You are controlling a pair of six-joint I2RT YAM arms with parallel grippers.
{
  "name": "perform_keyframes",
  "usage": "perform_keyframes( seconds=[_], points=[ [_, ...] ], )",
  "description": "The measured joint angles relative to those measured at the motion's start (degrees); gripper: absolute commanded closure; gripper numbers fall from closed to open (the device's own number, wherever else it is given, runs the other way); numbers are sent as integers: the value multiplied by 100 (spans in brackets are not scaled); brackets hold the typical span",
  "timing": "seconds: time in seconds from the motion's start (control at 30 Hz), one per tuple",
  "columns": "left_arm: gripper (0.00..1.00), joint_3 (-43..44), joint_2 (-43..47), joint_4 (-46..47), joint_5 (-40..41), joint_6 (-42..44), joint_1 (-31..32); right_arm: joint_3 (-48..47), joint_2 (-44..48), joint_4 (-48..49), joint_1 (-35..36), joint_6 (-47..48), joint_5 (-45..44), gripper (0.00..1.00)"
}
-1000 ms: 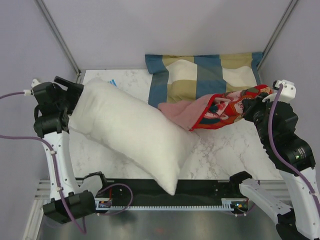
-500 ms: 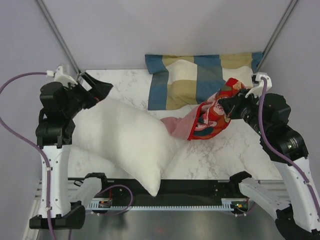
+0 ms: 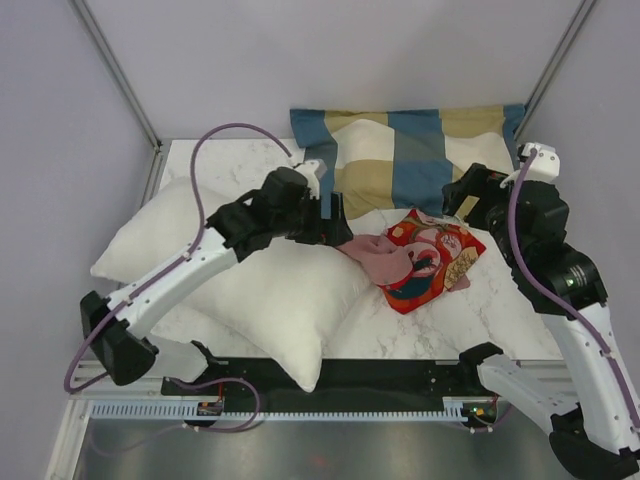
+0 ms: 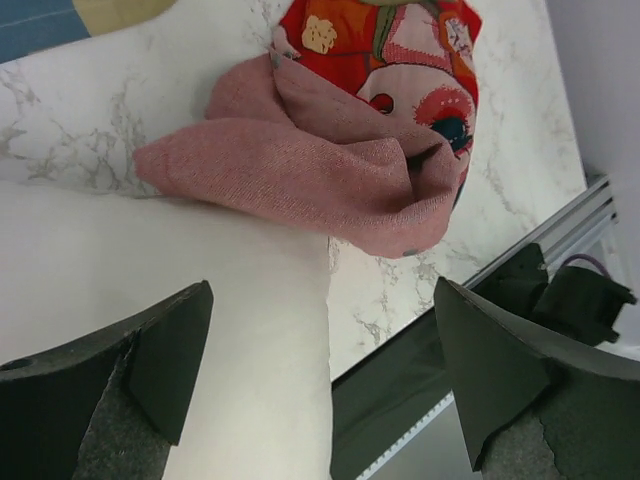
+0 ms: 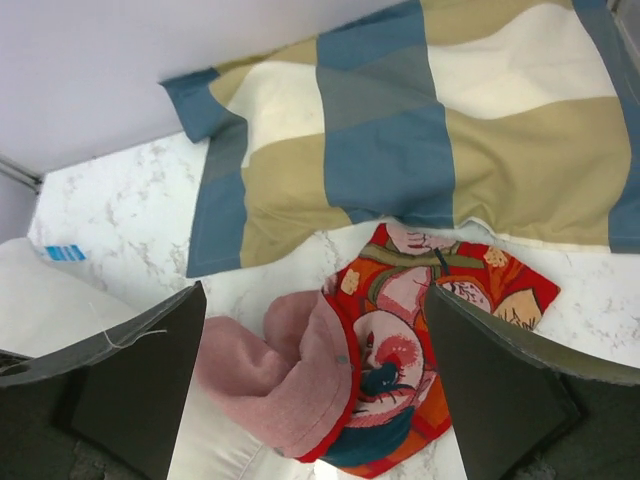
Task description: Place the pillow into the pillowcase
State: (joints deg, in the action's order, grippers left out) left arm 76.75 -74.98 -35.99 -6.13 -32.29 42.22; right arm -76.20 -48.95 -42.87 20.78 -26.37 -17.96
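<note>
The white pillow (image 3: 240, 290) lies flat across the left and middle of the table. The red printed pillowcase (image 3: 432, 262) lies crumpled to its right, and its dull pink end (image 3: 372, 254) rests against the pillow's edge. My left gripper (image 3: 335, 225) reaches over the pillow, just left of that pink end, and is open with nothing in it. In the left wrist view the left gripper (image 4: 320, 375) hangs above the pillow (image 4: 200, 300), the pillowcase (image 4: 340, 170) ahead of it. My right gripper (image 3: 463, 196) hovers open behind the case. From the right wrist, the right gripper (image 5: 315, 385) looks down on the pillowcase (image 5: 400, 340).
A blue, tan and cream checked cloth (image 3: 410, 150) lies along the back edge, close behind the case. A black rail (image 3: 400, 378) runs along the table's near edge. Grey walls and slanted metal posts close in both sides.
The right gripper opened and let go of the pillowcase, which dropped onto the table. The left arm swung from the pillow's left corner across to the middle. The pillow settled flat.
</note>
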Motion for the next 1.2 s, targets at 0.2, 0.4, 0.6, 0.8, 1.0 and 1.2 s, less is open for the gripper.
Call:
perform_keyframes(
  seconds=[0.2, 0.4, 0.6, 0.8, 1.0, 1.2],
  points=[
    [0, 463, -1252, 57, 601, 308, 791, 466, -455, 162, 0, 28, -70, 2],
    [11, 601, -1895, 284, 774, 739, 1099, 1808, -306, 450, 0, -92, 264, 4],
    [67, 671, -2481, 514, 601, 1001, 1097, 2240, 0, 577, 0, -153, 225, 7],
    [98, -146, -2286, 890, 439, 1062, 1084, 2251, -177, 901, -350, -133, -11, 19],
    [98, -1408, -1349, 1211, 341, 841, 1069, 2055, -2022, 1665, -944, -155, 221, 27],
    [98, -2144, 269, 791, 614, 520, 562, 1309, -4310, 2396, -964, -374, 511, 33]
  ],
)
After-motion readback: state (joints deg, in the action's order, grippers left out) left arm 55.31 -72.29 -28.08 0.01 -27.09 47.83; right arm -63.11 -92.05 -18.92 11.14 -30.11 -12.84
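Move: The pillowcase's pink mouth edge lies about 9 cm to the right of the left gripper, level with it fore and aft, some 15 cm below. The case's red body is centred 14 cm right of that edge and 3 cm nearer the robot; the pillow's middle is about 25 cm left of the gripper and 3 cm back. The case's far corner lies roughly 14 cm ahead of the right gripper and 32 cm below, with the striped cloth centred 14 cm beyond it. Bring the open left gripper right about 9 cm and down some 15 onto the pink mouth edge, shut the fingers on the fabric, then draw it back and left, rising a little at the end. Meanwhile lower the empty right gripper, then reach it forward about 15 cm and farther down towards the case's far corner, tipping the fingers down some 30 degrees and partly closing them. ##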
